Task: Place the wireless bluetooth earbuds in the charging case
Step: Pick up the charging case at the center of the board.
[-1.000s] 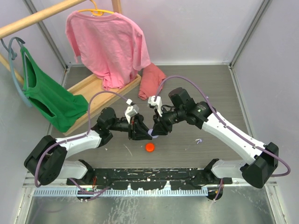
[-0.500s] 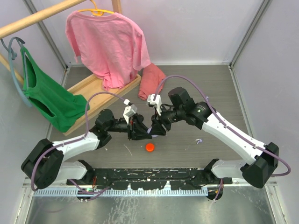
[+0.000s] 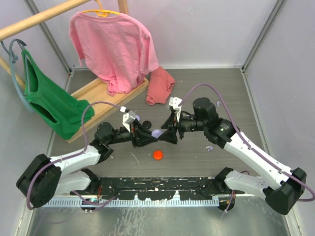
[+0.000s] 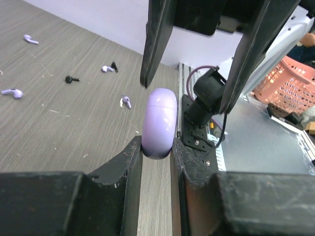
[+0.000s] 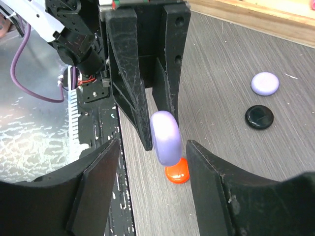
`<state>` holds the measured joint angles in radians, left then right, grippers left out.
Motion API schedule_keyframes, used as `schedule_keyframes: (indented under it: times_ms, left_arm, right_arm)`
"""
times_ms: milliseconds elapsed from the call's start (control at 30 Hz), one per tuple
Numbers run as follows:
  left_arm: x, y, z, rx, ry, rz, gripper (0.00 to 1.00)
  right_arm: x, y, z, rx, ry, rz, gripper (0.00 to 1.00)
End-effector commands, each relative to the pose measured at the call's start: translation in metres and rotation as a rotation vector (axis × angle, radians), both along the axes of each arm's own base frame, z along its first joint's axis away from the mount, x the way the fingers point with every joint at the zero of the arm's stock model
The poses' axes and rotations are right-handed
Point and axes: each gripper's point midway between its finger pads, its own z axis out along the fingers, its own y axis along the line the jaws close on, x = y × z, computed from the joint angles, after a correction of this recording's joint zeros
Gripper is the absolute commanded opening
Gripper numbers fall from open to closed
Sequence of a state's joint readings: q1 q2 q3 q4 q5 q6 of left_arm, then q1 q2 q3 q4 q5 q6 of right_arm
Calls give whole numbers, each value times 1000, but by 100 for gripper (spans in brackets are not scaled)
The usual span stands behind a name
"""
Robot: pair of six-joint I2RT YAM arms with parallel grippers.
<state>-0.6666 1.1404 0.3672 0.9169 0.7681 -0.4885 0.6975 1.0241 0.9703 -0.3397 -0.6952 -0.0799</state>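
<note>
My left gripper point(image 4: 156, 147) is shut on the lower end of a closed lavender charging case point(image 4: 159, 123), held above the table. The right gripper point(image 5: 153, 145) faces it, open, its fingers point(image 5: 93, 187) standing apart on either side of the case point(image 5: 166, 136) without touching it. From above, the case point(image 3: 156, 132) hangs between the left gripper point(image 3: 149, 136) and the right gripper point(image 3: 167, 133). Loose earbuds lie on the table: lavender ones point(image 4: 125, 102) point(image 4: 11, 92) and two black ones point(image 4: 72, 78). One lavender earbud point(image 3: 209, 148) lies to the right.
An orange puck point(image 3: 158, 155) lies on the table under the grippers. A lavender puck point(image 5: 265, 83) and a black puck point(image 5: 259, 117) lie behind the left arm. A wooden clothes rack point(image 3: 93, 93) with pink and green shirts stands at the back left.
The right gripper's jaws have opened off the lavender case and drawn slightly right. The left arm has stretched out lower and keeps hold of the case, now a little higher.
</note>
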Motion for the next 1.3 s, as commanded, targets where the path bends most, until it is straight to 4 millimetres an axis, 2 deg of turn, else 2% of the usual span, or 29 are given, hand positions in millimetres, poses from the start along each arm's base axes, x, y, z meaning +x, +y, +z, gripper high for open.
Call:
schedule_keyframes:
  times_ms: [0,100,267,767,967,1067,1167,1267]
  left_arm:
    - [3,4,40,-127,-101,46,0]
    - [3,5,45,-146,-108,53,0]
    - [3,6,47,-154,-111,60,0]
    - [3,6,45,-157,-106,65,0]
    - [3,6,44,-153,-97,59,0]
    - [2,5,43,-151,-97,53,1]
    - [3,5,41,-140,-98,52,7]
    - [2,5,40,-121,-107,50,24]
  right_arm:
    - [7,11,14,99,-24,-6,62]
    - [11,13,8,121,-13,-24,62]
    - [7,16,4,141,13,2,58]
    - [1,12,20,200,-24,22,42]
    - [-2,11,21,211,-29,54,29]
    - [-5,12,22,213,-35,76,16]
    - [-7,10,24,200,-50,88,6]
    - [-7,7,22,150,-39,92,1]
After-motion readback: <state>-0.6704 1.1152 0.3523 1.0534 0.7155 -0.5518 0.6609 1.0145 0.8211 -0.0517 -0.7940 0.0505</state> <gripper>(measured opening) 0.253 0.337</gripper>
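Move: The purple charging case is already in the left fingertips, its middle about 2 cm right of that hand point and level with it. From the open right hand, the case lies roughly 3 cm left and 3 cm below, neither ahead nor back. On the table some 25 cm below the right hand lie the orange disc, about 2 cm ahead and 3 cm left, and the black disc, roughly 15 cm ahead and 9 cm left. The right fingers come to pinch the charging case from its right side while the left hand keeps its grip and lifts it about 3 cm up to them. The right hand first dips some 2 cm and edges 1 cm left, then climbs most of the way back as its fingers close, tipping up nearly 10 degrees towards level; the left fingers tip up slightly too. ##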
